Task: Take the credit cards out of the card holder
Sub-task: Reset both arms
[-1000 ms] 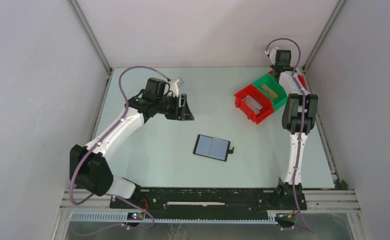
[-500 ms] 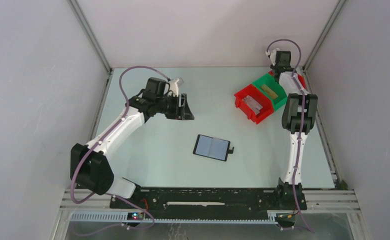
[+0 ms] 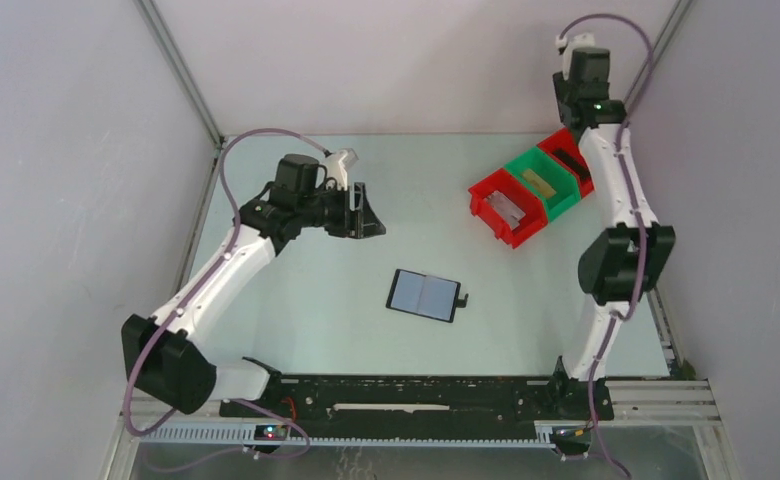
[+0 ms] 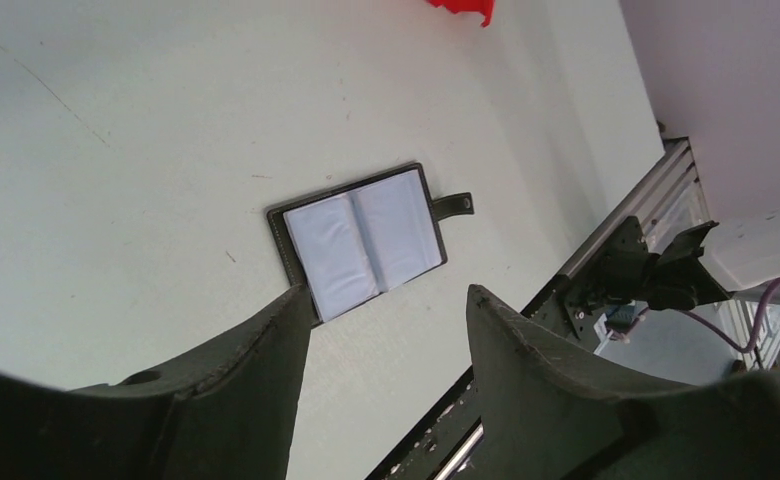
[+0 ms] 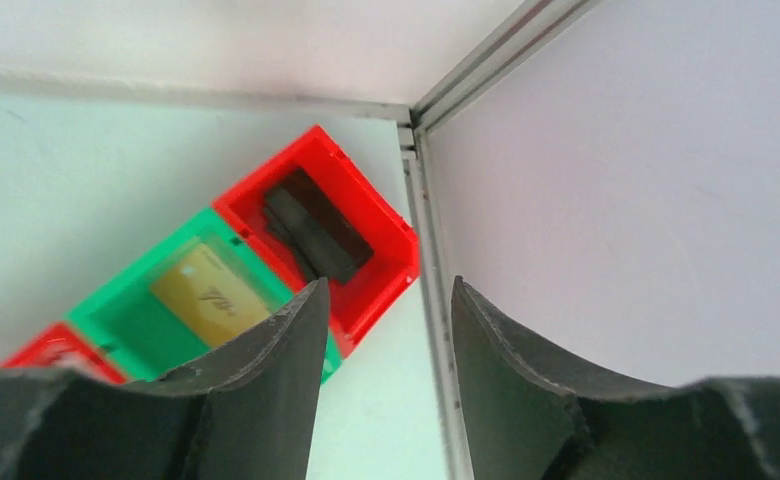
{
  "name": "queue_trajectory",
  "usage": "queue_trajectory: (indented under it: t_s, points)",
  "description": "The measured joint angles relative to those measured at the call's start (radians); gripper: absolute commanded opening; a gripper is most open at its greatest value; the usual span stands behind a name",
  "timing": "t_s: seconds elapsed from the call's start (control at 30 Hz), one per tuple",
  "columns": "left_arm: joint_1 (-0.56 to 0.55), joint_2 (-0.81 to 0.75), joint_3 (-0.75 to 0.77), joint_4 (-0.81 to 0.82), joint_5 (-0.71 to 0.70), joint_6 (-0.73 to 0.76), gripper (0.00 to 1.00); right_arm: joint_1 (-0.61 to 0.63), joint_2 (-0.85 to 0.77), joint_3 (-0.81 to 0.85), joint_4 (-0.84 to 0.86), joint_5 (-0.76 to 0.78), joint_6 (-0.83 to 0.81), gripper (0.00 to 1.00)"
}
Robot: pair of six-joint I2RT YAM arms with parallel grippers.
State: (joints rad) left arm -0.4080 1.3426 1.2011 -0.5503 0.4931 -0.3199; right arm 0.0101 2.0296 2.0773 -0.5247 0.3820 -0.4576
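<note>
The card holder (image 3: 424,294) lies open and flat mid-table, a black cover with two pale grey-blue panels and a strap tab (image 4: 456,205) on one side. In the left wrist view the card holder (image 4: 361,240) shows beyond the fingertips; I cannot tell whether credit cards sit in its panels. My left gripper (image 3: 363,211) hovers up-left of it, open and empty (image 4: 386,295). My right gripper (image 5: 386,285) is raised at the far right corner, open, nothing between its fingers. Below it a dark flat card (image 5: 316,225) lies in the far red bin (image 5: 386,235).
Three bins stand in a diagonal row at the back right: a near red bin (image 3: 486,190) with a grey card (image 3: 509,208), a green bin (image 3: 558,195) with a gold card (image 5: 206,290), and the far red bin (image 3: 584,176). The wall frame (image 5: 426,250) runs beside them.
The right gripper went from shut to open and its arm lifted up and back from the bins, uncovering the far red bin with the dark card. The left arm rose slightly.
</note>
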Motion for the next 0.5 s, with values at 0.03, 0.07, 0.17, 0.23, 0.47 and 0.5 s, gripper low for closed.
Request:
queue_trajectory:
  t_s: [0.03, 0.07, 0.17, 0.23, 0.47, 0.5]
  points:
    - [0.0, -0.021, -0.005, 0.007, 0.0, -0.005, 0.64, 0.007, -0.048, -0.001, -0.021, -0.003, 0.045, 0.6]
    - [0.0, -0.041, -0.012, 0.01, 0.0, -0.012, 0.64, 0.014, -0.1, -0.007, -0.043, -0.004, 0.095, 0.62]
    - [0.001, -0.087, -0.032, 0.016, -0.009, -0.024, 0.64, 0.039, -0.315, -0.142, -0.048, -0.004, 0.23, 0.73]
    - [0.001, -0.114, -0.049, 0.016, -0.023, -0.033, 0.64, 0.071, -0.478, -0.282, -0.044, -0.021, 0.309, 0.76]
    - [0.001, -0.187, -0.084, -0.003, -0.138, -0.047, 0.64, 0.165, -0.949, -0.86, 0.072, -0.167, 0.557, 0.97]
    - [0.001, -0.202, -0.086, -0.006, -0.162, -0.046, 0.64, 0.18, -0.993, -0.936, 0.082, -0.185, 0.583, 0.98]
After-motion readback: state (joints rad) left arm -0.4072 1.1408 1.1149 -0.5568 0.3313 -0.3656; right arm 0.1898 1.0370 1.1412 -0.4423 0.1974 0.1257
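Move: Both hands are empty. The open card holder lies about 33 cm back and 46 cm left of the right hand, some 27 cm below. About 24 cm below that hand, the far red tray is 5 cm ahead and 5 cm right, the green tray 2 cm back and 7 cm left, the near red tray 9 cm back and 18 cm left. From the left hand, the holder is roughly 5 cm back, 18 cm right, 21 cm down. Leaving the far red tray, the right hand arcs up, back about 22 cm and left, opening; left eases left. ##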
